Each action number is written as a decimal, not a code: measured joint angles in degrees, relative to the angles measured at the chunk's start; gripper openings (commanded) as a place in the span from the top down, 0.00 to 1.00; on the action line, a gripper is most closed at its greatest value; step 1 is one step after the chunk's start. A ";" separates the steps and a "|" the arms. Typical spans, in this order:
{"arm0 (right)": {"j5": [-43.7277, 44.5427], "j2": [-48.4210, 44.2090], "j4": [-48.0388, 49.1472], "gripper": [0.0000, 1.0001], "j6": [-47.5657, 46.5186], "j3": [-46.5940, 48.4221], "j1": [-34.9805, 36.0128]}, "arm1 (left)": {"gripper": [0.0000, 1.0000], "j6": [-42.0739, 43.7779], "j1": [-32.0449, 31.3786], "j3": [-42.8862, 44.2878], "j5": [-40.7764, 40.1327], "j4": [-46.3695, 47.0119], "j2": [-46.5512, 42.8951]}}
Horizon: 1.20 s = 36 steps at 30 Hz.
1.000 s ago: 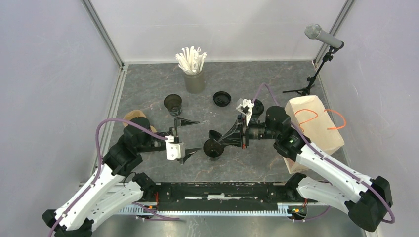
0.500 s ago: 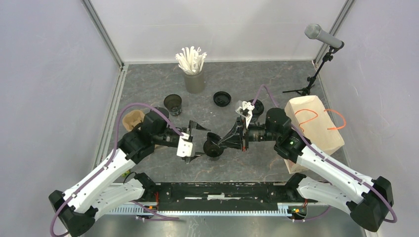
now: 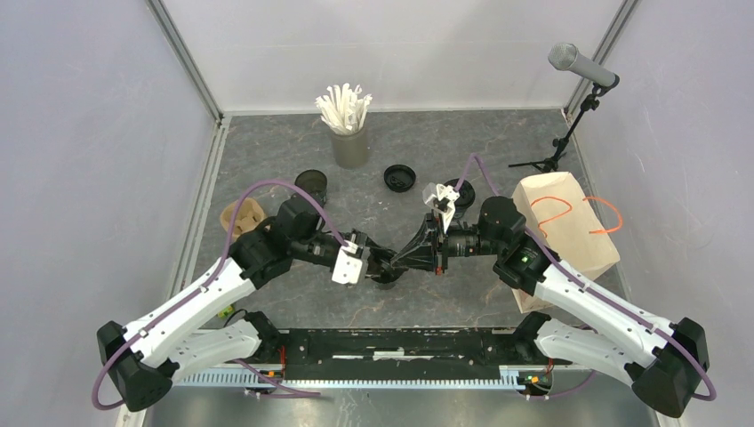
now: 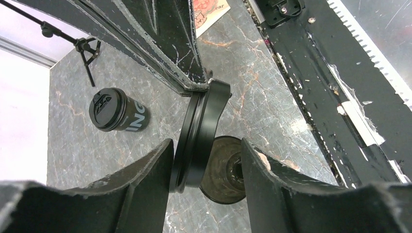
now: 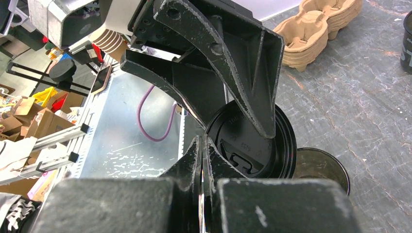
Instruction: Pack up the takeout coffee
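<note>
My right gripper [image 5: 201,150] is shut on the rim of a round black lid [image 5: 252,145] and holds it on edge above an open black cup [image 5: 320,167]. In the left wrist view the lid [image 4: 201,126] stands between the fingers of my left gripper [image 4: 206,145]. It lies close against one finger, with a gap to the other [image 4: 272,189]. The open cup [image 4: 226,170] sits just below. At mid-table both grippers meet, left [image 3: 373,265] and right [image 3: 400,260]. A lidded cup [image 4: 114,110] stands further back.
A grey cup of white straws [image 3: 349,133] stands at the back. Another open black cup [image 3: 311,185] and a loose lid [image 3: 400,178] sit near it. Brown cup carriers [image 3: 242,216] lie left, a paper bag [image 3: 565,236] right, a microphone stand [image 3: 578,67] far right.
My left arm has swung right from the carriers to the lid, and its jaws have narrowed around it. The right gripper has kept hold of the lid, barely shifting.
</note>
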 measured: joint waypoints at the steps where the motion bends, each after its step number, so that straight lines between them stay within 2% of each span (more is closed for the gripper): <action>1: -0.13 0.00 0.02 1.00 0.00 0.00 0.04 | 0.45 -0.02 -0.13 0.00 -0.09 0.00 0.09; 6: -0.39 0.00 0.09 1.00 0.00 -0.02 0.04 | 0.57 -0.15 -0.31 0.28 -0.13 -0.04 0.13; 10: -0.39 0.00 0.63 1.00 0.00 -0.22 0.04 | 0.60 -2.51 -0.35 0.66 -0.24 0.48 0.11; 13: -0.39 0.00 0.85 0.99 0.00 -0.28 0.04 | 0.62 -6.71 -0.37 0.66 -0.59 1.75 -0.15; 18: 0.07 -0.13 1.92 0.90 0.15 -0.31 0.00 | 0.67 -17.51 -0.37 -0.48 -1.60 4.50 -1.77; 21: 1.97 -0.81 1.92 0.73 0.00 -0.31 -0.07 | 0.70 -26.45 -0.37 -2.29 -1.90 7.96 -2.67; 24: 5.86 -2.54 0.81 0.52 -1.07 -0.31 -0.04 | 0.70 -36.28 -0.59 -4.07 -3.58 13.25 -3.04; 30: 17.07 -10.43 -1.84 0.20 -9.11 -1.84 0.04 | 0.67 -59.12 -0.61 -8.17 -14.16 21.75 -4.55; 33: 21.94 -16.72 -0.37 0.13 -17.55 -5.70 0.20 | 0.67 -68.52 -0.59 -9.55 -20.17 23.41 -6.25; 34: 23.34 -18.25 0.13 0.10 -20.15 -7.02 0.42 | 0.67 -71.65 -0.57 -9.97 -21.64 24.00 -7.02; 35: 24.46 -19.71 0.79 0.02 -22.86 -8.26 0.68 | 0.67 -73.85 -0.59 -10.34 -22.82 24.65 -7.65; 36: 25.42 -20.76 1.14 0.02 -25.31 -9.11 0.92 | 0.67 -76.52 -0.57 -10.73 -23.91 25.49 -8.41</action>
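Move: The lid in the right hand's pinch already sits between the left hand's open fingers, its middle about 1 cm to the right of and 1 cm above the left hand point. The open cup stands about 15 cm below, 1 cm back and 1 cm right; the lidded cup is some 20 cm ahead and 19 cm right, the spare lid 26 cm ahead and 4 cm right. From the right hand the held lid's middle lies about 3 cm ahead, 3 cm left and 2 cm below. The lid changes hands: the left fingers close on it while the right hand stays put, still pinching its rim. Then the right fingers open wide and back off to the right by about 6 cm, also forward and up. The left keeps its grip, rolling some 65 degrees about its own pointing direction and easing about 3 cm up and forward above the open cup. ##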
